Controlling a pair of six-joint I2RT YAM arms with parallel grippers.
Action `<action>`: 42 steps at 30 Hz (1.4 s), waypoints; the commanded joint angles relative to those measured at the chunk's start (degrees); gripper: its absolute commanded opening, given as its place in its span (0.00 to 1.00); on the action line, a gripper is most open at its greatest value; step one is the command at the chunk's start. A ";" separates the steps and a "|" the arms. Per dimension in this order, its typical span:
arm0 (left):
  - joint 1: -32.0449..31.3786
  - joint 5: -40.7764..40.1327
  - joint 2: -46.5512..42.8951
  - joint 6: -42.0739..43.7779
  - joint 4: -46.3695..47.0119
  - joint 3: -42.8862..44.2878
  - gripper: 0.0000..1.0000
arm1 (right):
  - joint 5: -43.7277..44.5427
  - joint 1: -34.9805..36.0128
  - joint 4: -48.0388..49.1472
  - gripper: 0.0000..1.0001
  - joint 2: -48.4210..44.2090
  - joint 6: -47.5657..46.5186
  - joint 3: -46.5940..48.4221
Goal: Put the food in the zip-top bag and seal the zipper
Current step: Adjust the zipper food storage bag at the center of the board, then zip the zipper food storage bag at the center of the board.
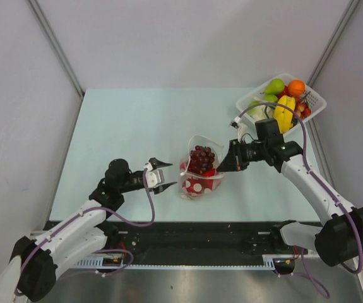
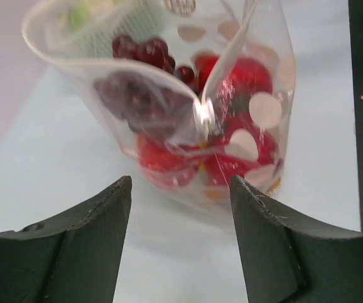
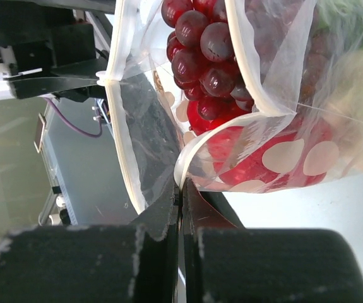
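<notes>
The zip-top bag (image 1: 199, 170) stands mid-table with its mouth open. A dark purple grape bunch (image 1: 202, 158) and a red piece (image 1: 197, 185) lie inside; grapes (image 3: 200, 44) fill the upper middle of the right wrist view. My right gripper (image 1: 223, 165) is shut on the bag's right rim, pinching the pale zipper strip (image 3: 122, 126) at the fingertips (image 3: 181, 187). My left gripper (image 1: 168, 176) is open just left of the bag, apart from it. In the left wrist view the bag (image 2: 168, 95) sits beyond the spread fingers (image 2: 181, 189), with nothing between them.
A white lattice basket (image 1: 314, 101) at the back right corner holds more toy fruit: a green one (image 1: 274, 86), an orange one (image 1: 296, 88) and yellow bananas (image 1: 284, 113). The table's near edge with a black rail runs just behind both arms.
</notes>
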 commanded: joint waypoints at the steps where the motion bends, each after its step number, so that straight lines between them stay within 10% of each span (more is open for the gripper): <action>1: -2.54 0.82 2.30 -0.89 14.80 -1.15 0.67 | -1.35 -0.39 -0.22 0.00 -1.05 -2.71 -0.50; 7: -5.80 0.29 6.51 -0.63 18.32 -0.45 0.55 | -1.36 -0.39 0.83 0.00 -1.49 -3.24 -1.20; 14: -6.94 0.03 3.11 -2.73 9.12 6.05 0.00 | -0.92 -0.39 1.54 0.01 -3.42 -5.08 -1.47; 19: -6.94 0.55 -3.05 -2.21 1.20 9.39 0.00 | 0.49 -0.30 1.54 0.39 -5.88 -10.16 -1.38; 24: -7.03 3.36 -4.81 2.08 -8.38 12.81 0.00 | 6.98 -0.48 3.90 0.99 -11.94 -17.29 -0.42; 42: -8.08 6.88 -3.06 8.42 -20.87 19.06 0.00 | 16.23 28.69 20.51 1.00 -8.88 -59.30 2.58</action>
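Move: Just to the left hand's right, some 4 cm off, about 1 cm back and slightly higher, is the white zip tab at the left end of the zipper. The grapes in the bag mouth lie about 9 cm to that hand's right, 5 cm farther out and a little lower. The right hand holds the zipper's right end. The zip tab is roughly 11 cm to its left, level fore and aft and slightly lower, and the grapes are about 5 cm left and 3 cm out. Reaching about 4 cm to the right, the left hand shuts its fingers on the white zip tab, then lifts it some 5 cm and draws it back towards the bases. Once that pinch is made, the right hand opens wide, lets go of the zipper's right end, rises and swings left and slightly back over the bag mouth towards the tab, tipping about 70 degrees to point down. ##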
